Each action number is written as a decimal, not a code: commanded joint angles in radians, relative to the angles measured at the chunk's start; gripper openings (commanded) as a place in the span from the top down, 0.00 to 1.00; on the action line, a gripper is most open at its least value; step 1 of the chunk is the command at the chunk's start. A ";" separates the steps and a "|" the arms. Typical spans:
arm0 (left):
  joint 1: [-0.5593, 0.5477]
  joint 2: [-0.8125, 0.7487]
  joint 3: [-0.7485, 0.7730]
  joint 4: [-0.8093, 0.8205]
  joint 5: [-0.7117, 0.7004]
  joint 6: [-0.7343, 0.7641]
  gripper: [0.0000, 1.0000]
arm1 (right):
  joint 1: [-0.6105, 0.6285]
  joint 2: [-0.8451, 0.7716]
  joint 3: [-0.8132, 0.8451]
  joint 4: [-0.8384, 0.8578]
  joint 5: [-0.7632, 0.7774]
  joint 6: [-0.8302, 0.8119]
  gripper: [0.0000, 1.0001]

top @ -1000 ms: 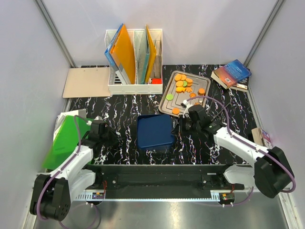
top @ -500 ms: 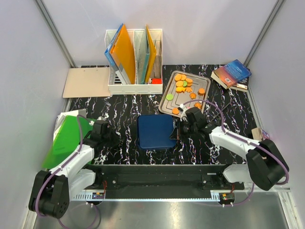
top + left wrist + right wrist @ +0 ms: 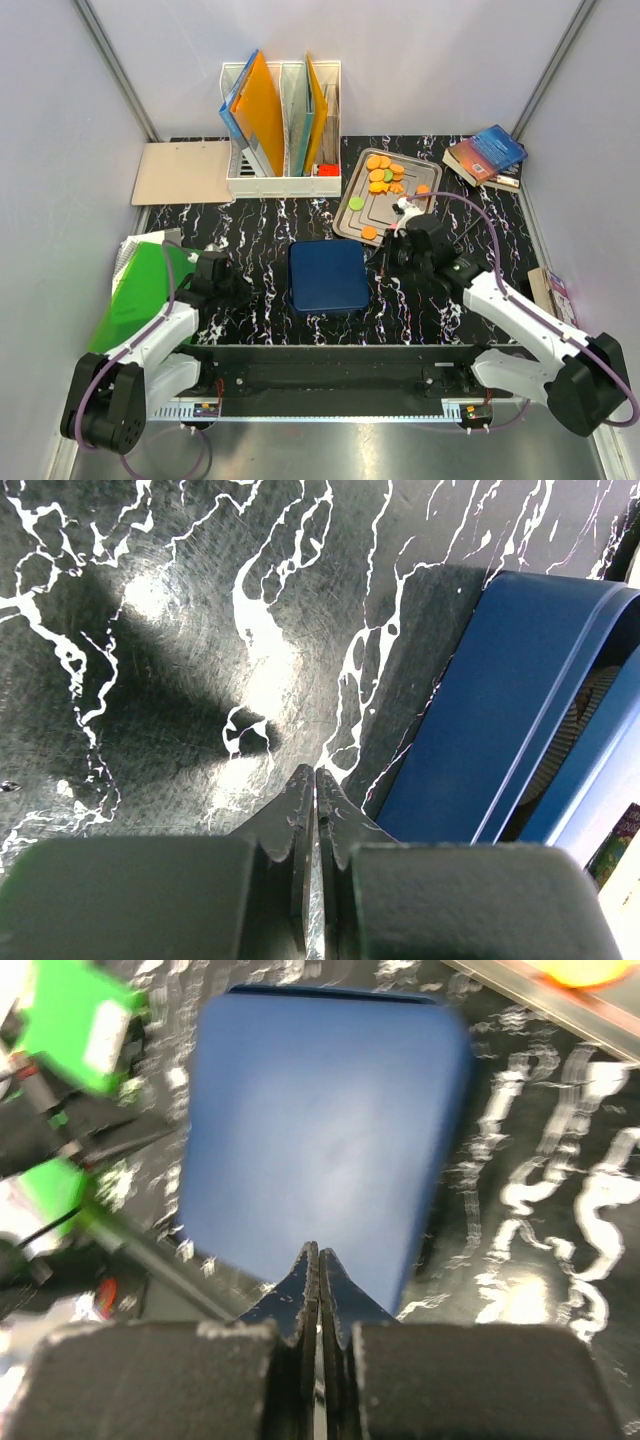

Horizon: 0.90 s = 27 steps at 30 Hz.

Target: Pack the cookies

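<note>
The cookies (image 3: 381,174), mostly orange discs with a green one (image 3: 356,203), lie on a metal tray (image 3: 348,222) behind the blue box (image 3: 328,277). The box stands mid-table with its lid not fully on. My right gripper (image 3: 380,262) is shut and empty, just right of the box; in the right wrist view (image 3: 319,1249) it hovers over the box lid (image 3: 320,1130), with one orange cookie (image 3: 580,970) at the top edge. My left gripper (image 3: 243,291) is shut and empty, low over the table left of the box (image 3: 520,710), as the left wrist view (image 3: 315,772) shows.
A white file organizer (image 3: 283,120) with folders stands at the back. A tan clipboard (image 3: 182,172) lies back left, books (image 3: 487,155) back right, a green folder (image 3: 140,295) at the left edge. A small item (image 3: 553,288) sits at the right edge.
The blue lid, skewed a second ago, now lies straighter on the box but not fully seated. My right gripper has drawn back to the right from the box's edge. The left arm has barely moved.
</note>
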 commanded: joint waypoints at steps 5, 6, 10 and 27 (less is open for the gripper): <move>-0.029 0.057 0.045 0.083 0.001 -0.030 0.94 | 0.003 0.234 0.039 -0.160 0.258 0.024 1.00; -0.038 0.063 0.053 0.089 0.000 -0.034 0.94 | 0.005 0.256 0.041 -0.160 0.255 0.024 1.00; -0.058 0.093 0.059 0.112 -0.008 -0.047 0.94 | 0.005 0.334 0.064 -0.139 0.246 0.029 1.00; -0.204 0.218 0.119 0.190 -0.034 -0.095 0.96 | 0.006 0.414 0.108 -0.033 0.102 0.035 1.00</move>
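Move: The lidded blue box is the target of both hands: its middle lies about 15 cm to the left hand's right, 2 cm farther out and at much the same height. From the right hand, the box is about 8 cm left, 2 cm ahead and 12 cm below. The cookie tray is some 18 cm ahead and 5 cm right of the right hand; the nearest orange cookie is 11 cm ahead and 1 cm right. Both are about 14 cm lower. Drop the right gripper about 12 cm off the lid to beside the box's right wall, swinging some 4 cm right on the way and then easing 2 cm back left towards the wall, while tipping the fingers more steeply down by 25-30 degrees. Meanwhile slide the left gripper about 5 cm right, low over the table, up close to the left wall. Keep both grippers shut. ##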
